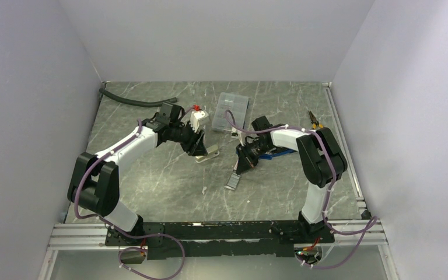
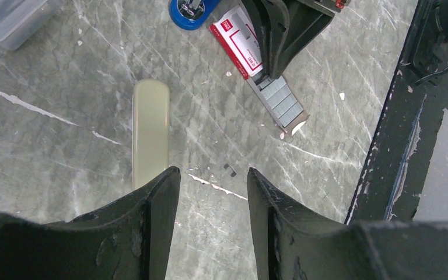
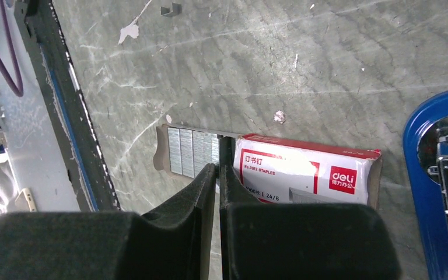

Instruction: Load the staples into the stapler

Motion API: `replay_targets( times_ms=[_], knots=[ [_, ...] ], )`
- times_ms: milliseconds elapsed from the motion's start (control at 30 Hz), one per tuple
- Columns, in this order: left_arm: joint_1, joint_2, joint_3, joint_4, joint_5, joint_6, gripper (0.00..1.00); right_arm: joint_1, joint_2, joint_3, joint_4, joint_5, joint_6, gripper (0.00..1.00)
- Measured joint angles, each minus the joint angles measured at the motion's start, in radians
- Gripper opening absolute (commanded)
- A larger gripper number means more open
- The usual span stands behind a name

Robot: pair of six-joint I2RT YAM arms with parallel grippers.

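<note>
The staples (image 3: 191, 151) are silvery strips lying in a dark tray (image 2: 281, 100) that is slid partly out of a white box with red print (image 3: 303, 172). The box lies flat on the table (image 1: 233, 179). My right gripper (image 3: 217, 169) is shut, its tips down at the seam between the strips and the box. No strip shows between its fingers. Just to the right lies the blue stapler (image 3: 437, 192), opened, with its metal channel showing (image 1: 279, 153). My left gripper (image 2: 213, 174) hangs open over bare table, holding nothing.
A cream oblong piece (image 2: 150, 131) lies by my left gripper's left finger. At the back of the table there are a clear compartment case (image 1: 232, 105), a black hose (image 1: 134, 100) and pliers (image 1: 314, 119). A few loose staple bits (image 2: 230, 169) dot the table.
</note>
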Motion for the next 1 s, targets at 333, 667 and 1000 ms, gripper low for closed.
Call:
replay_targets(
  times_ms=[333, 667, 1000],
  knots=[
    [0.0, 0.0, 0.0, -0.001, -0.003, 0.001, 0.51, -0.004, 0.018, 0.011, -0.025, -0.015, -0.005, 0.23],
    [0.0, 0.0, 0.0, -0.003, -0.004, 0.001, 0.51, 0.058, -0.018, 0.007, -0.014, 0.088, -0.004, 0.28],
    [0.0, 0.0, 0.0, -0.007, -0.005, 0.0, 0.51, 0.143, -0.082, -0.019, 0.012, 0.23, -0.02, 0.34]
  ],
)
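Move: The right fingertips, nearly shut, are already over the open staple tray; the strip they go for lies about 1 cm back, 1 cm left and 1 cm below. The red-and-white box sleeve sits some 3 cm ahead and 2 cm right of that hand, the blue stapler about 6 cm ahead and 13 cm right, the beige stapler roughly 6 cm ahead and 10 cm left. From the left hand the strip is about 6 cm back, 11 cm right and 11 cm down. Back and to the left by about 1 cm each way, barely sinking, the right hand eases over the tray towards the staple strip beside the sleeve's mouth. Its fingers open from nearly shut to about a third, while the wrist turns some 15 degrees and brings them steeper, one tip to either side of the strip. ##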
